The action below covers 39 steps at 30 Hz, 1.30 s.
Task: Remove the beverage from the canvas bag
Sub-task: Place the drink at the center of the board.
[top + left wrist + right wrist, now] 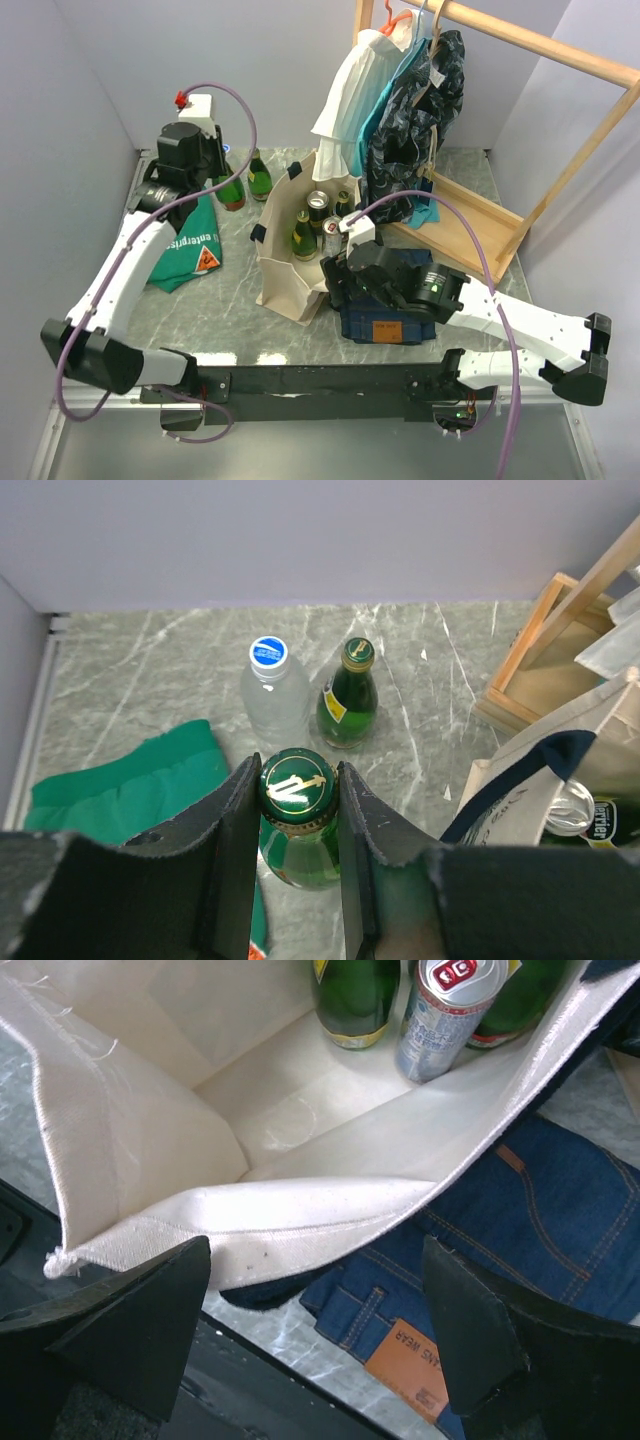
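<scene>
The cream canvas bag [285, 262] stands open at mid-table with dark handles. Inside it are green bottles [303, 236] and a silver can [331, 228]; the right wrist view shows a green bottle [354, 998] and the can [444, 1008] on the bag's floor. My left gripper [297, 792] is shut on the cap and neck of a green glass bottle [297, 842], outside the bag, to its left over the table. I cannot tell whether its base touches. My right gripper [318, 1305] hangs open over the bag's near rim [300, 1222], holding nothing.
A clear water bottle [271, 692] and another green bottle [347, 694] stand behind the held one. A green cloth [188, 252] lies to the left and folded jeans [385, 316] lie right of the bag. A wooden rack [560, 52] with hanging clothes [405, 95] fills the back right.
</scene>
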Each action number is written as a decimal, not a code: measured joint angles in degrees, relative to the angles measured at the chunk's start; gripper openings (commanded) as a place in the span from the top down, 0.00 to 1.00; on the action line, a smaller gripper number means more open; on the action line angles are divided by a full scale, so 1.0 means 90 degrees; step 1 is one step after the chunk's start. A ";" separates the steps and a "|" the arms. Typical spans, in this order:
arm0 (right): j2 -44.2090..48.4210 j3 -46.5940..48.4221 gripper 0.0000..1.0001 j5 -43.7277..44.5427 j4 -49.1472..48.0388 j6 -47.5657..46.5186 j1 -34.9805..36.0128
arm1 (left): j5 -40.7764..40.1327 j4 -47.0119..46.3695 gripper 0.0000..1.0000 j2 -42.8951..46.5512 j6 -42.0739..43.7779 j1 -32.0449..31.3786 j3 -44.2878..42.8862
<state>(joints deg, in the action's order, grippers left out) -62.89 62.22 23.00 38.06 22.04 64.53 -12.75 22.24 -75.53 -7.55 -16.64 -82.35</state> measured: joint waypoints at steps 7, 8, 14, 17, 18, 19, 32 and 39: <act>0.0005 0.0372 0.08 0.0158 0.0440 -0.0032 0.0012 | 0.0284 -0.0447 0.99 -0.0709 -0.0141 0.0189 0.0034; 0.0012 0.0418 0.08 0.0194 0.0498 -0.0032 0.0012 | 0.0313 -0.0491 0.99 -0.0797 -0.0146 0.0204 0.0034; 0.0148 0.0767 0.07 0.0347 0.0801 -0.0080 0.0017 | 0.0568 -0.0690 0.99 -0.1195 -0.0180 0.0221 0.0063; 0.0153 0.1047 0.07 0.0352 0.0818 -0.0129 0.0017 | 0.0678 -0.0923 0.99 -0.1234 -0.0194 0.0221 0.0168; 0.0153 0.1127 0.07 0.0357 0.0818 -0.0141 0.0019 | 0.0714 -0.0993 0.99 -0.1246 -0.0192 0.0221 0.0209; 0.0153 0.1190 0.07 0.0369 0.0816 -0.0153 0.0022 | 0.0721 -0.1069 0.99 -0.1263 -0.0192 0.0221 0.0253; -0.0306 0.1530 0.07 0.0391 0.0908 -0.0175 0.0024 | 0.1030 -0.1804 0.99 -0.1812 0.0058 0.0204 0.0736; -0.0418 0.1540 0.07 0.0381 0.0930 -0.0172 0.0024 | 0.1163 -0.2030 0.99 -0.1955 0.0250 0.0202 0.0901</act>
<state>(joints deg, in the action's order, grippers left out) -66.65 76.07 26.44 46.44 20.49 64.75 -2.28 3.97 -93.12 -5.30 -14.83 -74.24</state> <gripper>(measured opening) 0.928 0.352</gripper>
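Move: The left hand holds the green bottle by its neck. The free spot on the marble board it is bound for lies about 8 cm ahead, 4 cm right and some 31 cm below. The standing green bottle is about 16 cm ahead and 5 cm right, the plastic bottle 14 cm ahead and 2 cm left. The canvas bag's middle is 15 cm right and 2 cm back. From the right hand, that spot lies roughly 30 cm ahead and 18 cm left. Still pinching the green bottle's neck, the left hand lowers it about 13 cm and carries it forward some 7 cm and a little right, towards the board just short of the standing bottles; the forward reach comes mostly early, then chiefly down, slowing, as the wrist tips down and turns slightly clockwise. The right hand, fingers still wide open, rises about 6 cm over the bag's near rim. ##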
